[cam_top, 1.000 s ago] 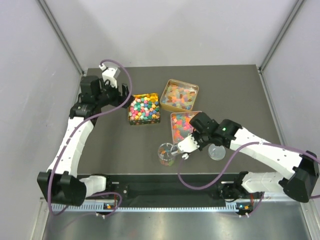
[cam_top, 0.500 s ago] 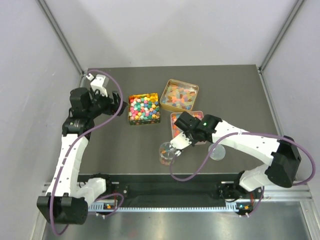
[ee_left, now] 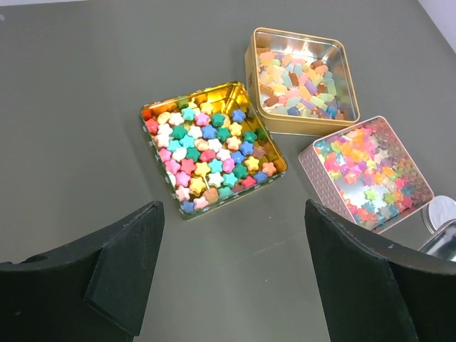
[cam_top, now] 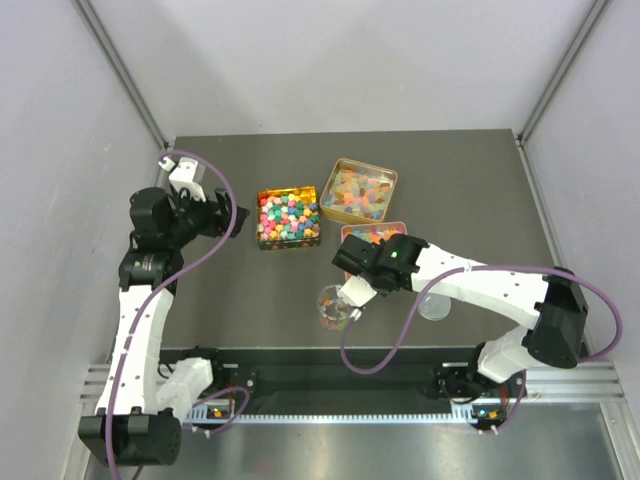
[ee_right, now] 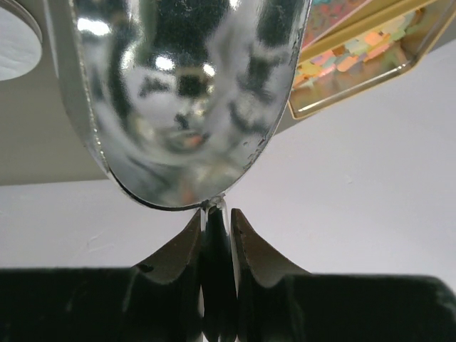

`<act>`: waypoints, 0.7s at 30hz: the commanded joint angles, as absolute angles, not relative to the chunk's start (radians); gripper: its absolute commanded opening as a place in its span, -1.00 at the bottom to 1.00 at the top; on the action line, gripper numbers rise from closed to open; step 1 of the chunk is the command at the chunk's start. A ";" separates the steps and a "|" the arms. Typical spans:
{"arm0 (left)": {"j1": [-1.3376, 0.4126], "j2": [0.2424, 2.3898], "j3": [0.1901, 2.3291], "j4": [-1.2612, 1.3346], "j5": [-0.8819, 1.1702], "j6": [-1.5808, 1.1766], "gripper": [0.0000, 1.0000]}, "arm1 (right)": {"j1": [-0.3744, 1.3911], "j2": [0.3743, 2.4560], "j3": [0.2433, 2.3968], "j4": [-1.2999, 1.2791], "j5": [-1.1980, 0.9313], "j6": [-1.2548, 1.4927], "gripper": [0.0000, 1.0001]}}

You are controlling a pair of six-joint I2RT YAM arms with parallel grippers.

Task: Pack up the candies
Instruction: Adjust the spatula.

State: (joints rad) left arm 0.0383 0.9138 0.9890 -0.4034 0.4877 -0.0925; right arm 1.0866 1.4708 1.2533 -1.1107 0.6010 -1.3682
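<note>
The candies fill three open tins: bright stars in a gold square tin (cam_top: 288, 217) (ee_left: 210, 157), pale pieces in a second gold tin (cam_top: 359, 190) (ee_left: 303, 82), and gummy-like ones in a pink tin (cam_top: 368, 236) (ee_left: 370, 171), which my right arm partly covers from above. My right gripper (cam_top: 357, 291) (ee_right: 216, 221) is shut on the handle of a metal scoop (ee_right: 189, 92). The scoop hangs by the pink tin, right of a small glass jar (cam_top: 333, 308) holding a few candies. My left gripper (cam_top: 226, 214) (ee_left: 235, 263) stands open and empty, left of the star tin.
A round clear lid (cam_top: 433, 305) (ee_left: 438, 210) lies on the dark table right of the jar, under my right forearm. Grey walls close in the table on the left, right and back.
My left gripper has drawn back left and nearer, away from the star tin. My right gripper has turned the scoop and raised it a little.
</note>
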 commanded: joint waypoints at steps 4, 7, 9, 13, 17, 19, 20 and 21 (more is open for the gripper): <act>0.054 0.877 0.974 -0.324 0.541 -0.132 0.69 | 1.129 1.499 1.368 -1.157 0.683 -1.328 -1.00; 0.058 0.879 0.980 -0.331 0.621 -0.164 0.68 | 1.134 1.496 1.385 -1.158 0.690 -1.315 -1.00; 0.057 0.888 0.965 -0.334 0.708 -0.202 0.59 | 1.131 1.485 1.413 -1.143 0.677 -1.267 -1.00; 0.028 0.914 0.904 -0.299 0.917 -0.359 0.37 | 1.115 1.480 1.485 -1.105 0.559 -1.077 -1.00; 0.008 0.957 0.937 -0.334 0.943 -0.361 0.17 | 1.114 1.473 1.512 -1.052 0.462 -0.904 -1.00; 0.003 0.977 0.969 -0.356 0.950 -0.354 0.15 | 1.106 1.474 1.538 -1.042 0.460 -0.905 -1.00; 0.000 0.998 0.979 -0.356 0.954 -0.350 0.13 | 1.098 1.479 1.554 -1.032 0.459 -0.916 -1.00; -0.030 1.011 0.994 -0.353 0.953 -0.347 0.11 | 1.086 1.489 1.584 -1.032 0.454 -0.919 -1.00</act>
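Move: The spatula, its neck and handle pinched in the right hand, has its scoop about 21 cm to the right of the left hand's fingers, some 11 cm back and 8 cm lower. The glass jar is about 16 cm right of the left hand and 15 cm back, the star-candy tin 8 cm ahead and 5 cm right, both some 25 cm below. From the right hand, the left hand's fingers are about 27 cm left, 6 cm ahead and 10 cm higher. The spatula, still gripped in the right hand, is carried about 4.5 cm left and as much up towards the left hand, rolling about 30 degrees so that the hand's left side rises. The left hand, after a brief pause, comes to meet the scoop, some 7 cm right and 4 cm back with a slight dip late on; it turns clockwise and tips and rolls down, its open fingers narrowing to just over half open. ##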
